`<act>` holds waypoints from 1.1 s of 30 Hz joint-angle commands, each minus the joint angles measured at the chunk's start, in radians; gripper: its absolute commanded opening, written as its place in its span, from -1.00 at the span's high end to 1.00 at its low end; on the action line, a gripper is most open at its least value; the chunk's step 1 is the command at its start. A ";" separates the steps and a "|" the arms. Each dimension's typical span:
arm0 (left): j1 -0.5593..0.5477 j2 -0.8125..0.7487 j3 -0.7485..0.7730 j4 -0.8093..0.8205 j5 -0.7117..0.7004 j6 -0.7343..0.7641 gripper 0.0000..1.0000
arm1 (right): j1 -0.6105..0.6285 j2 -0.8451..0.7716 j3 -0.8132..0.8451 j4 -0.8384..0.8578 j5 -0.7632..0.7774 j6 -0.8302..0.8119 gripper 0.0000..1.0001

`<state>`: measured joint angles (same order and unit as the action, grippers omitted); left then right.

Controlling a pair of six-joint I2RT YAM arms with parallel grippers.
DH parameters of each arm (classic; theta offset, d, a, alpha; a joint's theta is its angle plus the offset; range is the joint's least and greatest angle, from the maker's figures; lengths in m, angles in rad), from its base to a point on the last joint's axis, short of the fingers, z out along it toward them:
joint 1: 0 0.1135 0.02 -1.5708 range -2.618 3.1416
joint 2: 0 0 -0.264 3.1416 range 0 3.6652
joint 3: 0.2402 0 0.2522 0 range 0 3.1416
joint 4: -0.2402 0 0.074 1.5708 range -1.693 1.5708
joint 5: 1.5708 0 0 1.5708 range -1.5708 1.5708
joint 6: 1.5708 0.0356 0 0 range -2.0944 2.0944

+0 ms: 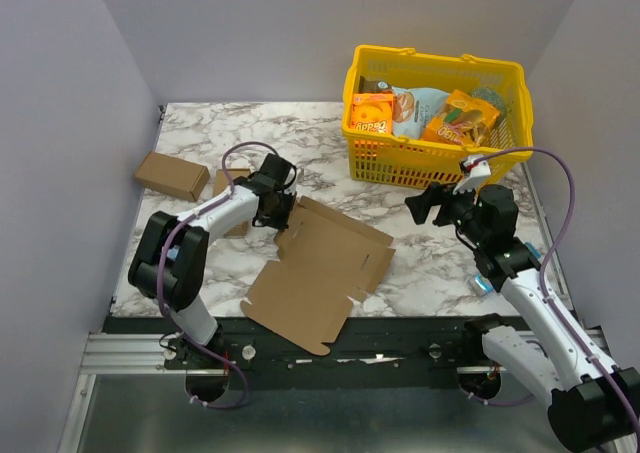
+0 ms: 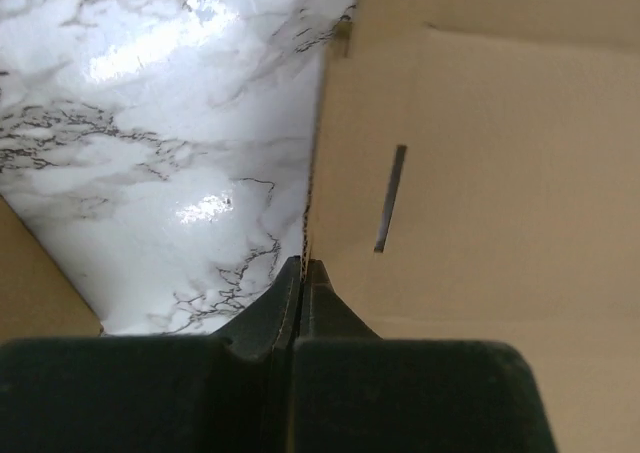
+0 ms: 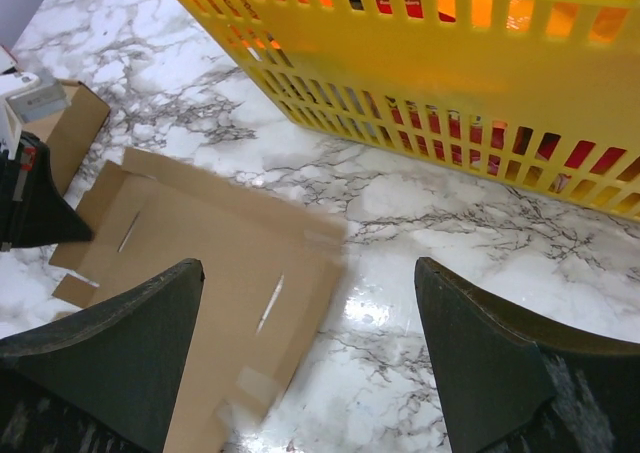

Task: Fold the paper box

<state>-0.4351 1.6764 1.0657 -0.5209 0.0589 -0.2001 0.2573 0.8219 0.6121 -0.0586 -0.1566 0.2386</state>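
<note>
The paper box (image 1: 322, 268) lies unfolded and flat on the marble table, a large brown cardboard sheet with flaps and slots. My left gripper (image 1: 276, 209) sits at its far left corner. In the left wrist view the left gripper (image 2: 303, 265) is shut on the thin edge of a paper box (image 2: 480, 153) panel. My right gripper (image 1: 426, 207) hovers to the right of the sheet, apart from it. From the right wrist, the right gripper (image 3: 308, 268) stands open above the paper box (image 3: 200, 243) edge and bare table, with nothing between its fingers.
A yellow basket (image 1: 440, 161) of groceries stands at the back right, close behind the right gripper; its wall (image 3: 450, 83) fills the top of the right wrist view. A small brown box (image 1: 172, 176) lies at the back left, another (image 1: 226, 185) partly under the left arm.
</note>
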 commanded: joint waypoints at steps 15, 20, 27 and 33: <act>-0.065 -0.601 -0.200 0.211 0.309 0.315 1.00 | 0.220 0.164 0.251 -0.165 -0.184 -0.266 -0.82; -0.074 -0.621 -0.191 0.193 0.340 0.326 1.00 | 0.255 0.181 0.290 -0.210 -0.147 -0.332 -0.80; -0.080 -0.652 -0.200 0.199 0.338 0.326 1.00 | 0.280 0.249 0.308 -0.228 -0.156 -0.360 -0.53; -0.082 -0.653 -0.199 0.200 0.332 0.321 1.00 | 0.321 0.266 0.308 -0.230 -0.120 -0.369 -0.07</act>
<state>-0.5114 1.0409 0.8745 -0.3378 0.3702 0.1093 0.5488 1.0840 0.8936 -0.2615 -0.3195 -0.1066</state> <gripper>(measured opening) 0.014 0.599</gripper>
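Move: My left hand already pinches the left edge of the paper box sheet low over the table; the sheet's middle lies about 9 cm back and 8 cm right of it. A small brown box stands some 4 cm ahead and 11 cm left of that hand. For my right hand, the sheet's far edge is about 15 cm left, 1 cm ahead and 17 cm below; the yellow basket's middle is roughly 20 cm ahead, 2 cm right and 8 cm below. Keeping its pinch, my left hand hoists the sheet's edge about 16 cm, quickly at first, drifting back and right while the wrist swings clockwise and tips the fingers outward. My right hand sweeps about 11 cm left to the rising far edge, turning some 30 degrees counter-clockwise; it drifts slightly back, then dips and starts closing its fingers astride that edge. ##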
